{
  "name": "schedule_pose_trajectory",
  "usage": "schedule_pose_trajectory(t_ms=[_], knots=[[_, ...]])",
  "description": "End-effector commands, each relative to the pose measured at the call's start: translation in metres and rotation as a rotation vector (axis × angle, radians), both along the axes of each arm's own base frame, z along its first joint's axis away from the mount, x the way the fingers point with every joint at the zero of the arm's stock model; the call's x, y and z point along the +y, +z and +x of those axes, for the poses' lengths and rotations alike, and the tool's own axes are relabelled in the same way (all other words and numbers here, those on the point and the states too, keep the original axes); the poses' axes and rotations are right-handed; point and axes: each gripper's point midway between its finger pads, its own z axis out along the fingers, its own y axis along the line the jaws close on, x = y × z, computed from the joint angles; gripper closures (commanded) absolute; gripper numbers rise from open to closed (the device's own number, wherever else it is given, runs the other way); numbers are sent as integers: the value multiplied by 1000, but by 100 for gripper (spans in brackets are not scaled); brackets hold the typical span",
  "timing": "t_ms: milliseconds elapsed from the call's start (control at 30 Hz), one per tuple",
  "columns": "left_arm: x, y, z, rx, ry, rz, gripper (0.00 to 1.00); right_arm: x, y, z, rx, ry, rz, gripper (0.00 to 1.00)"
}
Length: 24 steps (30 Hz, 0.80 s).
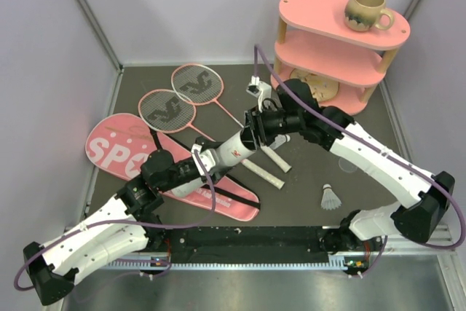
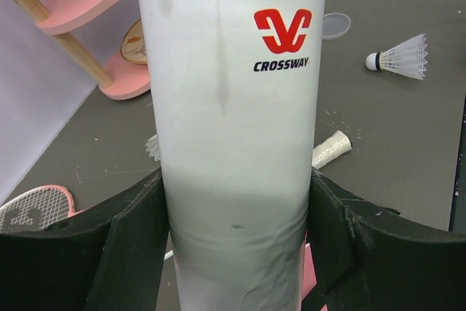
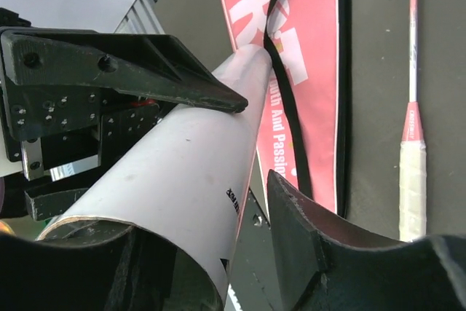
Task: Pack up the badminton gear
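Observation:
The long white tube [image 1: 229,149] hangs slanted above the pink racket bag [image 1: 116,147]. My left gripper [image 1: 191,167] is shut on the tube [image 2: 233,107], both pads pressed against its sides. My right gripper [image 1: 253,130] is at the tube's open far end [image 3: 182,180] and is open, with a gap between its right finger [image 3: 306,238] and the tube wall; the other finger is partly hidden. Two pink rackets [image 1: 167,109] [image 1: 196,84] lie at the back left, their white handles [image 1: 266,172] under the arms. One shuttlecock [image 1: 331,197] lies at the front right, and another [image 2: 153,147] peeks out from behind the tube.
The pink three-tier shelf [image 1: 328,49] stands at the back right with the beige mug [image 1: 366,10] on its top tier. A clear round lid [image 2: 335,25] lies on the mat near the shelf. The bag's black strap [image 3: 287,100] runs beneath the tube.

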Motion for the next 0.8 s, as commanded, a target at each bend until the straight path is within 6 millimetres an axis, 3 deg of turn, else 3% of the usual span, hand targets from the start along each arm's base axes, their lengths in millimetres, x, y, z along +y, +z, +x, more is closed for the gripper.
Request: schedule_pose_trajectory(t_ms=[0,67,233,367,400,433,533,600,667,700,767], knots=[[0,8,3,-8,15,-32,91,-7,30,-3,-114,-13,49,45],[1,9,3,-8,18,-34,91,-20,37,9,-168,-89,42,41],[4,12,5,-14,44,-41,91,-72,61,13,-292,-260,74,32],[9,16,10,-23,84,-49,91,-125,51,32,-347,-541,16,25],[10,18,11,-27,91,-53,91,-138,36,36,-337,-608,-23,21],[12,18,12,-28,101,-56,91,-161,33,44,-356,-730,-58,20],[14,22,14,-36,119,-68,91,-205,-9,41,-218,-973,-185,19],[16,24,14,-38,127,-74,91,-219,-49,28,-60,-1080,-230,18],[16,25,14,-40,127,-76,91,-226,-72,15,95,-1191,-195,13],[16,25,13,-41,125,-78,91,-235,-99,1,174,-1217,-265,13],[16,25,13,-38,124,-79,91,-231,-119,-17,338,-1251,-242,13]])
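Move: The lone shuttlecock near the table's front edge lies about 28 cm to the right of the right hand, 4 cm back and some 26 cm below; this hand is at the held tube's mouth. At table height too, the clear lid is about 36 cm right and 10 ahead, another shuttlecock 12 right and 19 ahead, and the nearer racket grip 6 right and 6 ahead. From the left hand, the lone shuttlecock is about 38 cm right, roughly level, and well below. Sweeping fast to its right by about 20 cm, the right hand comes away from the tube's mouth, arching up some 5 cm and then dropping well below its starting height towards the lone shuttlecock, while it swings roughly 60 degrees clockwise and its half-open fingers spread wide. The left hand keeps its grip on the tube, easing a couple of centimetres forward and left with a slight counter-clockwise turn. ##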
